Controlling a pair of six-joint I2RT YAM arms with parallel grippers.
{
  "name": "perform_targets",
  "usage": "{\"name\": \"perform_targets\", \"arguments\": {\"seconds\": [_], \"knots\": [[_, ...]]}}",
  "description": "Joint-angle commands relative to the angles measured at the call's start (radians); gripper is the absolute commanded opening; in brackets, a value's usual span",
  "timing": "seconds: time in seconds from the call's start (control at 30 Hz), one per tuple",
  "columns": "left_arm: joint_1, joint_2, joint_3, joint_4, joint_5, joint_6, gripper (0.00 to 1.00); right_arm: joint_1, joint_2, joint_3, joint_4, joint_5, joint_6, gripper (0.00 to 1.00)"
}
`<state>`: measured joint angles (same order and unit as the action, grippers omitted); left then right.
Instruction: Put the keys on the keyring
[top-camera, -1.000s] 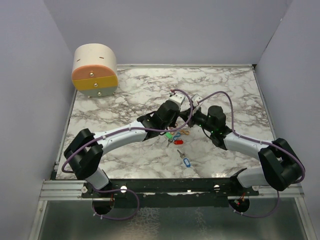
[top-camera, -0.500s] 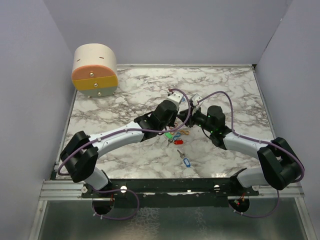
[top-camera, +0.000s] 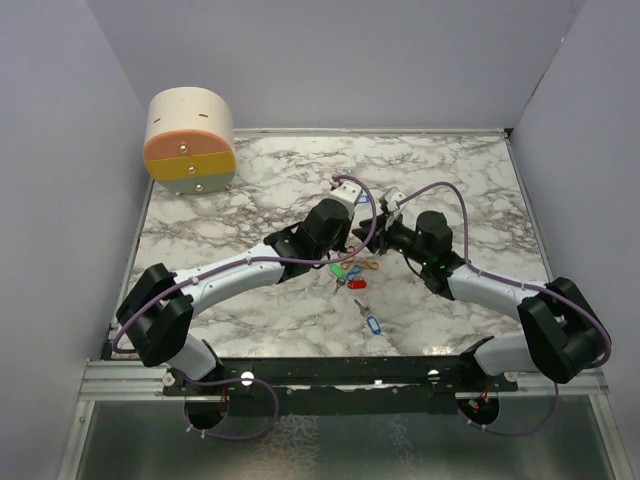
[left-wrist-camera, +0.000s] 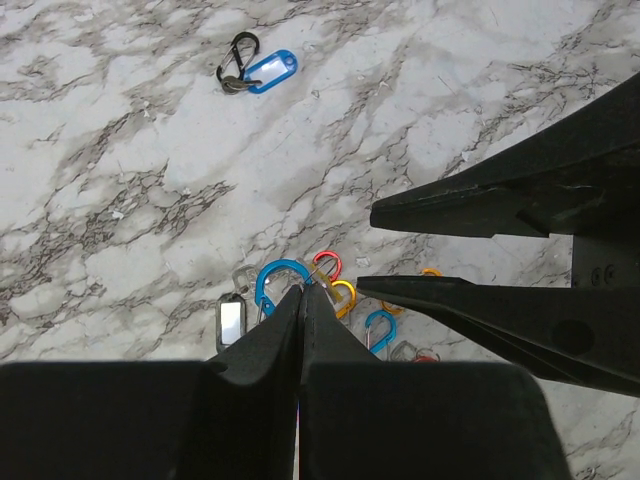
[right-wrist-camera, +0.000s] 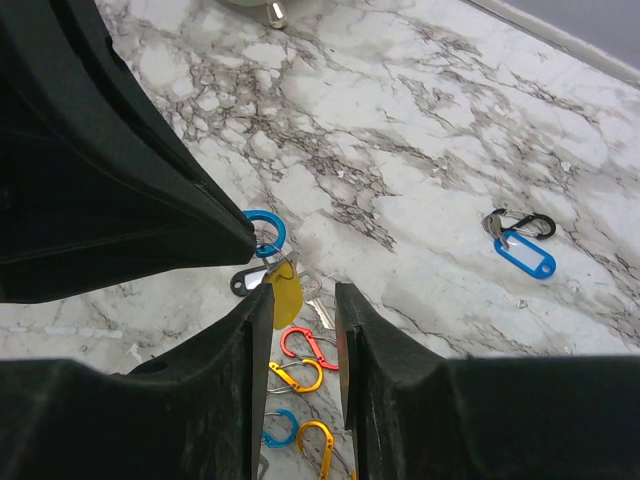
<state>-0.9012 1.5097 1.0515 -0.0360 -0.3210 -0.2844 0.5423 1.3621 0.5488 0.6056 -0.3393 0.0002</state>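
Observation:
My left gripper (left-wrist-camera: 303, 290) is shut on the thin wire keyring (right-wrist-camera: 266, 246), well above the marble table (top-camera: 450, 180). A yellow-tagged key (right-wrist-camera: 285, 292) hangs from that ring. It lies against the inside of one finger of my right gripper (right-wrist-camera: 300, 295), which is open around it. In the left wrist view the right gripper's fingers (left-wrist-camera: 480, 300) reach in from the right. A blue-tagged key (left-wrist-camera: 270, 70) on a black clip lies apart (right-wrist-camera: 525, 256). In the top view both grippers meet over the small pile of keys (top-camera: 350, 272).
Loose oval clips lie under the grippers: blue (left-wrist-camera: 280, 280), red (right-wrist-camera: 308, 346), yellow (right-wrist-camera: 296, 377). A black tag (left-wrist-camera: 231, 318) lies beside them. A round cream and orange drawer box (top-camera: 190, 140) stands at the back left. Walls enclose the table.
My right gripper has opened from shut, and the yellow tag now hangs free beside its finger. The left arm has shifted slightly back and left, still shut.

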Motion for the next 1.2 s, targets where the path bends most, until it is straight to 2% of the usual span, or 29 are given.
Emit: {"name": "perform_targets", "arguments": {"seconds": [0.0, 0.6, 0.77, 0.93, 1.03, 1.1, 1.17], "knots": [[0.008, -0.033, -0.002, 0.031, 0.033, -0.004, 0.0, 0.005, -0.032, 0.003, 0.027, -0.039, 0.002, 0.32], [0.009, -0.042, -0.019, 0.058, 0.112, 0.005, 0.0, 0.005, -0.006, -0.001, 0.052, -0.011, 0.023, 0.32], [0.009, -0.041, -0.019, 0.055, 0.098, 0.006, 0.0, 0.005, -0.002, 0.003, 0.045, 0.033, 0.027, 0.32], [0.013, -0.042, -0.025, 0.021, 0.032, -0.011, 0.0, 0.005, 0.031, 0.056, -0.056, 0.133, 0.04, 0.32], [0.024, -0.044, -0.049, -0.001, -0.011, -0.032, 0.07, 0.005, 0.085, 0.113, -0.136, 0.127, 0.049, 0.32], [0.034, -0.052, -0.076, -0.006, -0.027, -0.049, 0.21, 0.005, 0.131, 0.152, -0.174, 0.097, 0.047, 0.32], [0.046, -0.067, -0.108, -0.001, -0.039, -0.066, 0.4, 0.005, 0.176, 0.19, -0.206, 0.057, 0.048, 0.32]]}}
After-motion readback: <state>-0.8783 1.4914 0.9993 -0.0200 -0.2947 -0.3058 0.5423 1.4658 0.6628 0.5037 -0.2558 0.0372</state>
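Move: The left gripper holds the blue carabiner, from which the yellow key tag hangs some 5 cm below the fingertips; the table spot to release it over is about 10 cm straight down. From the left hand, the black tag on the table lies roughly 2 cm ahead and 4 cm left, the red carabiner 2 cm ahead and 2 cm right, the green tag 3 cm back. From the empty right hand, the yellow tag hangs about 1 cm ahead, 4 cm left and 3 cm lower. Hold the left gripper nearly still over the keys, easing about 1 cm right, then bring it back left and slightly down while opening the fingers part way to let go of the blue carabiner and its yellow tag. Keep the right gripper open and waiting, then push it forward some 3 cm and down about 2 cm, tipping its fingers slightly. ##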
